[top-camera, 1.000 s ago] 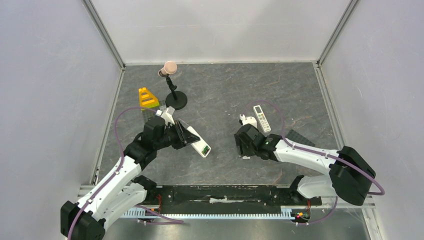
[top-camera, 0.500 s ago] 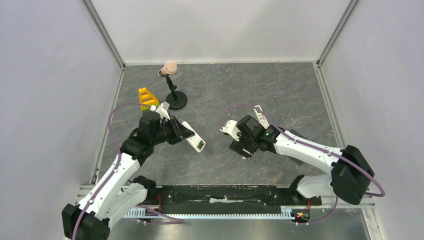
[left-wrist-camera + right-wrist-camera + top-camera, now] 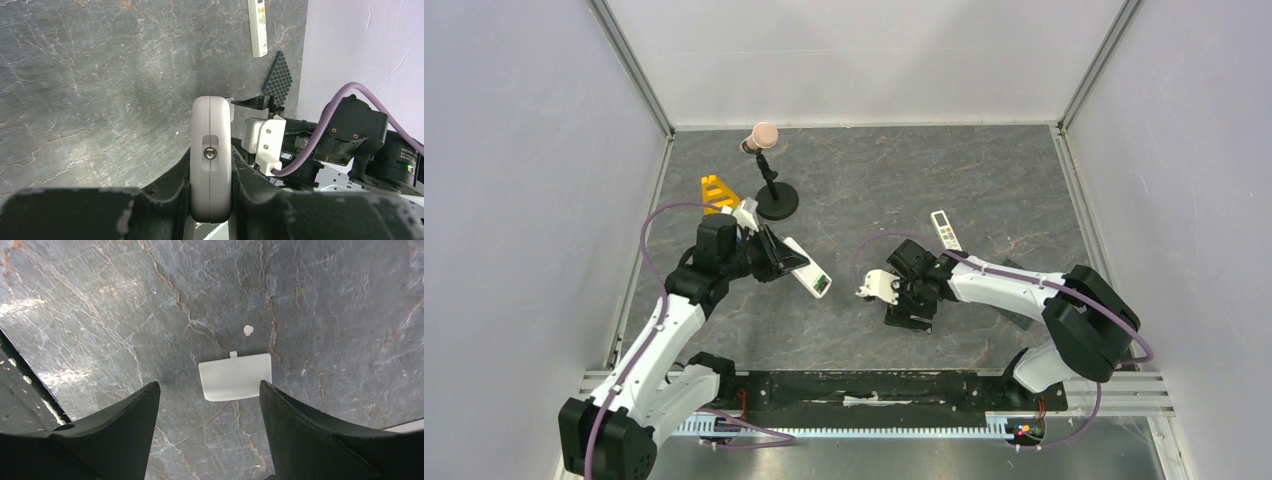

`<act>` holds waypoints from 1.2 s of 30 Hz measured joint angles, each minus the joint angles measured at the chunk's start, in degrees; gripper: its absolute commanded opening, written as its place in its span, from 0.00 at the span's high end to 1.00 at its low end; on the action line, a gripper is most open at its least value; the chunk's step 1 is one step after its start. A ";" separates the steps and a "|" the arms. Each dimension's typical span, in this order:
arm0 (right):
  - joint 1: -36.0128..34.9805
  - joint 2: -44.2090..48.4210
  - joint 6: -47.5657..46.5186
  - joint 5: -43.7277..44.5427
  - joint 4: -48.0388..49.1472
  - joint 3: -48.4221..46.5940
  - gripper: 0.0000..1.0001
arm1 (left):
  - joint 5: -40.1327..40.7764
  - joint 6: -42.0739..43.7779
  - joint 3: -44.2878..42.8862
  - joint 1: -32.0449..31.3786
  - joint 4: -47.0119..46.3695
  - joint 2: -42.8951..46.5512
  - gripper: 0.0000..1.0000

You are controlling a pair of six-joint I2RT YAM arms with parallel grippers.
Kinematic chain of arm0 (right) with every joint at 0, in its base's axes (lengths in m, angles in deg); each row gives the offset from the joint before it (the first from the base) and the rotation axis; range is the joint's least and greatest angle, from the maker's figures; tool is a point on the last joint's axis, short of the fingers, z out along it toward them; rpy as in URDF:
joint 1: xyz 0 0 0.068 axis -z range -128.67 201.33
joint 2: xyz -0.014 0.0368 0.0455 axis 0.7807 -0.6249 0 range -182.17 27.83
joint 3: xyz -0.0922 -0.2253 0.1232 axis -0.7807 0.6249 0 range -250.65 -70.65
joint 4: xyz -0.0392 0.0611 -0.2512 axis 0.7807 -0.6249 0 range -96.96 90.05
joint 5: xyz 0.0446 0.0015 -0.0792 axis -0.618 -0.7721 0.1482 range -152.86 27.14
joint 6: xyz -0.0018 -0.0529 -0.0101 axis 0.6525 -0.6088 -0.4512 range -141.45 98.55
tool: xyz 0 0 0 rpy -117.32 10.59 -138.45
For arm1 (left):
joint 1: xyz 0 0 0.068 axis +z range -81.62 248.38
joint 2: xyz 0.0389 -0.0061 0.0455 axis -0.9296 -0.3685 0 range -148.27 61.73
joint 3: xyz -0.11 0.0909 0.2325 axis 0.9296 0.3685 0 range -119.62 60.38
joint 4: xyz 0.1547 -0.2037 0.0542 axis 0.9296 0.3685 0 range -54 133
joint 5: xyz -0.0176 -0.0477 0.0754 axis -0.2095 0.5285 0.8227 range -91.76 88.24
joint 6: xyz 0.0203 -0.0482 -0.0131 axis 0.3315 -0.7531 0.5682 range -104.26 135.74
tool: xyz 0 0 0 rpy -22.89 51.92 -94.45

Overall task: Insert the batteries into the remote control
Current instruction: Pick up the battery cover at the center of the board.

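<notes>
My left gripper (image 3: 776, 262) is shut on the remote control (image 3: 809, 270), holding it above the table with its green-lit end toward the middle. In the left wrist view the remote control (image 3: 211, 120) stands edge-on between the black fingers (image 3: 170, 185) of the left gripper (image 3: 211, 167). My right gripper (image 3: 907, 312) points down at the table right of centre. In the right wrist view it (image 3: 207, 387) is open, and a small white battery cover (image 3: 235, 376) lies flat on the table just beyond its fingertips, untouched. The batteries are out of view.
A longer, slim white remote (image 3: 945, 230) lies behind the right arm. A yellow block (image 3: 719, 190) and a black stand (image 3: 776, 203) with a pink ball (image 3: 764, 134) sit at the back left. A black studded plate (image 3: 277, 77) lies near the right wall.
The right gripper has opened wider, turned and shifted toward the near middle of the table. The left arm has drawn the remote control slightly back and left.
</notes>
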 measured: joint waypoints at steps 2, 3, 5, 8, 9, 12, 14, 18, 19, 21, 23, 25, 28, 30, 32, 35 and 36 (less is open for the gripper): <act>0.02 -0.85 -0.87 0.07 -0.33 -0.52 0.25 | -0.74 0.02 0.00 0.66 0.00 -0.59 0.98; 0.09 -1.14 -1.16 0.09 -0.37 -0.85 0.25 | -1.01 0.00 0.00 0.92 0.00 -0.87 0.98; 0.52 -1.77 -1.73 0.11 -0.35 -1.27 0.26 | -1.64 0.00 0.00 1.33 0.02 -1.20 0.98; 1.38 -2.75 -2.56 0.42 -0.33 -1.40 0.26 | -2.27 0.02 0.00 1.75 0.00 -1.25 0.98; 1.70 -3.15 -2.58 0.37 -0.31 -1.42 0.27 | -2.34 0.02 0.00 1.81 0.00 -1.25 0.98; 2.64 -3.63 -2.73 -0.11 -0.57 -1.84 0.27 | -2.47 0.02 0.00 2.03 0.00 -1.25 0.98; 2.86 -3.72 -2.73 -0.35 -0.61 -1.84 0.28 | -2.58 0.02 0.00 2.12 0.00 -1.31 0.98; 3.13 -3.91 -2.69 -0.76 -0.72 -1.95 0.30 | -3.32 0.02 0.00 2.12 0.00 -1.62 0.98; 3.15 -3.91 -2.67 -0.79 -0.74 -1.95 0.32 | -3.37 0.02 0.00 2.12 -0.02 -1.68 0.98; 3.15 -3.91 -2.54 -0.79 -0.85 -1.95 0.35 | -3.41 0.02 0.00 2.21 -0.02 -1.90 0.98; 3.17 -3.91 -2.47 -0.66 -0.90 -1.90 0.38 | -3.48 0.02 0.00 2.38 -0.02 -1.95 0.98; 3.15 -3.85 -2.34 -0.55 -0.85 -1.70 0.42 | -3.54 0.02 0.00 2.43 -0.02 -1.95 0.98; 3.15 -2.97 -2.27 -0.46 -0.33 -0.94 0.53 | -3.76 0.02 0.02 2.43 -0.07 -1.95 0.98; 3.15 -2.14 -2.29 -0.22 0.37 -0.22 0.58 | -3.89 0.02 0.07 2.43 -0.17 -1.95 0.98; 3.19 -1.31 -2.29 0.20 1.22 0.48 0.62 | -4.17 0.02 0.44 2.43 -0.87 -1.95 0.98; 3.34 0.31 -2.10 0.26 2.93 1.95 0.63 | -5.25 0.02 1.66 2.45 -2.34 -1.88 0.98; 3.43 1.03 -1.97 0.37 3.98 2.60 0.64 | -5.46 0.02 2.21 2.45 -2.84 -1.77 0.98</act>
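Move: The battery cover lies flat on the table between the right hand's open fingers, about 1 cm ahead of it, 1 cm to its right and 2 cm below. The white remote lies some 20 cm ahead and 9 cm right of that hand; the dark baseplate is about 6 cm ahead and 27 cm right, both about 2 cm below. From the left hand, which holds the other remote, the cover is roughly 13 cm back, 28 cm right and 16 cm below. The right hand eases about 1.5 cm forward and right, sinking 1 cm, and pinches the battery cover's short ends. ##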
